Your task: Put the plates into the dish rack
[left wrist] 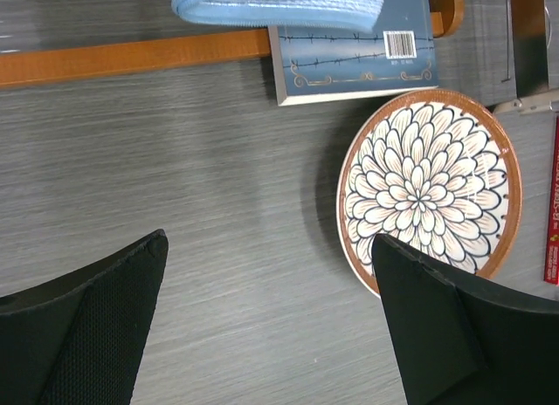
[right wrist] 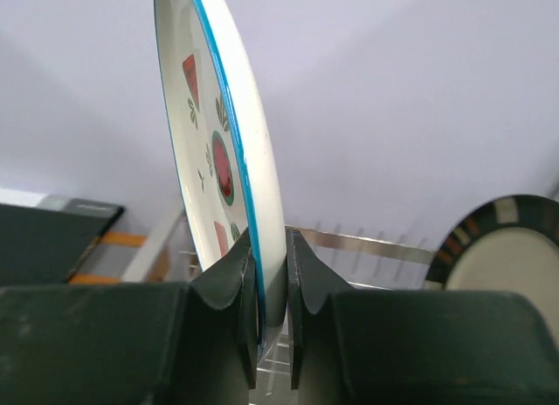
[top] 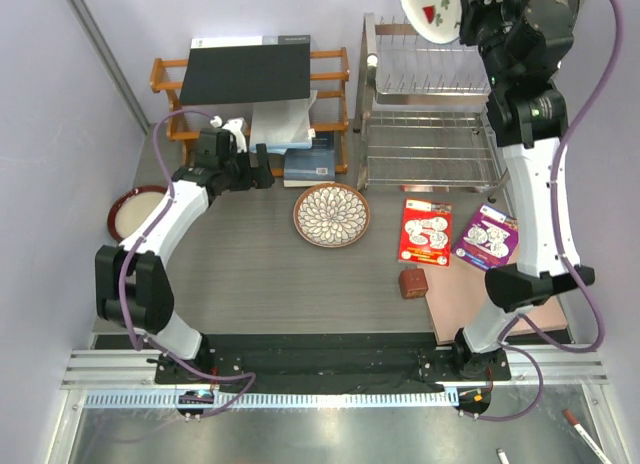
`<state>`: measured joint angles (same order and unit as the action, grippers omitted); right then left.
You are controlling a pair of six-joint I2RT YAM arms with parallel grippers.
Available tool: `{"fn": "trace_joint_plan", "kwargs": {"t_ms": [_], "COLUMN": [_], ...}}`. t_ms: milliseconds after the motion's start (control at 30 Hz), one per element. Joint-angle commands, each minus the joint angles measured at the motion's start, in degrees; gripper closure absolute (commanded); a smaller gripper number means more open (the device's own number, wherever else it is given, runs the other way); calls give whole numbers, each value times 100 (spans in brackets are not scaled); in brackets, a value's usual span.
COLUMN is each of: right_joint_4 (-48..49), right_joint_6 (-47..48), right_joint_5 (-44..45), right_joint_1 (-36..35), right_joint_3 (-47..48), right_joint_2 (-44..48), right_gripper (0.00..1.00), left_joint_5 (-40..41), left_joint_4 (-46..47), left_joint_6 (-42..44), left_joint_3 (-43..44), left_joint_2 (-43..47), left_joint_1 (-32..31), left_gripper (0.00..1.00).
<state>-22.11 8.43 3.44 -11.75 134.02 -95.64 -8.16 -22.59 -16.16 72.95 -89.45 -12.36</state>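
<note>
My right gripper (top: 470, 19) (right wrist: 271, 274) is shut on the rim of the white watermelon plate (top: 430, 6) (right wrist: 223, 117), holding it on edge high above the silver dish rack (top: 430, 114) (right wrist: 367, 241). A dark-rimmed plate with a beige centre (right wrist: 507, 257) stands upright to the right in the right wrist view. The brown petal-pattern plate (top: 331, 214) (left wrist: 428, 182) lies flat on the table. My left gripper (top: 263, 172) (left wrist: 271, 239) hangs open just left of it, holding nothing. A maroon-rimmed cream plate (top: 135, 209) lies at the far left.
An orange wooden shelf (top: 170, 84) with a black board (top: 250, 69) on top stands behind the left arm, with a book (top: 312, 164) (left wrist: 354, 60) at its foot. A red card (top: 425, 231), a purple card (top: 486, 236), a small brown cube (top: 412, 282) and a brown mat (top: 480, 304) lie in front of the rack.
</note>
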Motion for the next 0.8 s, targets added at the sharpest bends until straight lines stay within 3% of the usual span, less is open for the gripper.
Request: {"fn": "trace_joint_plan", "kwargs": {"t_ms": [0,367,767], "right_joint_4": [1683,1227,972], "right_joint_6": [563,607,528], "right_joint_5": [1316,1114,1010], "right_joint_1": [304,1526,1614], "right_joint_3": [677,1135,1065], "right_joint_2": [-227,-797,-1054], "right_gripper": [99,99,99], "left_joint_5": [-71,-186,-221], "left_joint_4": [343,378,439], "left_joint_6": [-352,-607,-722], "left_joint_3": [413,536,536], "left_joint_2": [-195,-696,-899], "left_joint_1": [-12,-30,-38], "left_gripper": [1,1,1]}}
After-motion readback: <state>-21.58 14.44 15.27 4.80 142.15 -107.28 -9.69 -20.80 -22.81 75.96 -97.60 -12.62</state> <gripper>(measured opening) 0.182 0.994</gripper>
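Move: My right hand, holding the watermelon plate by its near edge, is bound for the gap in the top tier just left of the dark-rimmed plate, roughly 18 cm ahead, 17 cm to my right and 5 cm lower. The dark-rimmed plate stands about 20 cm ahead, 22 cm right and 4 cm lower; the rack's left end frame is about 18 cm ahead, 15 cm left and 10 cm lower. From my left hand that gap lies roughly 60 cm right, 20 cm ahead and 38 cm up. I swing the watermelon plate some 18 cm to the right across the top of the rack towards the dark-rimmed plate, reaching about 5 cm forward early on, sinking slightly and turning my right hand some 30 degrees clockwise. That hand then nearly settles, its grip kept shut on the rim. My left hand, open and empty, eases a few centimetres down and forward. ##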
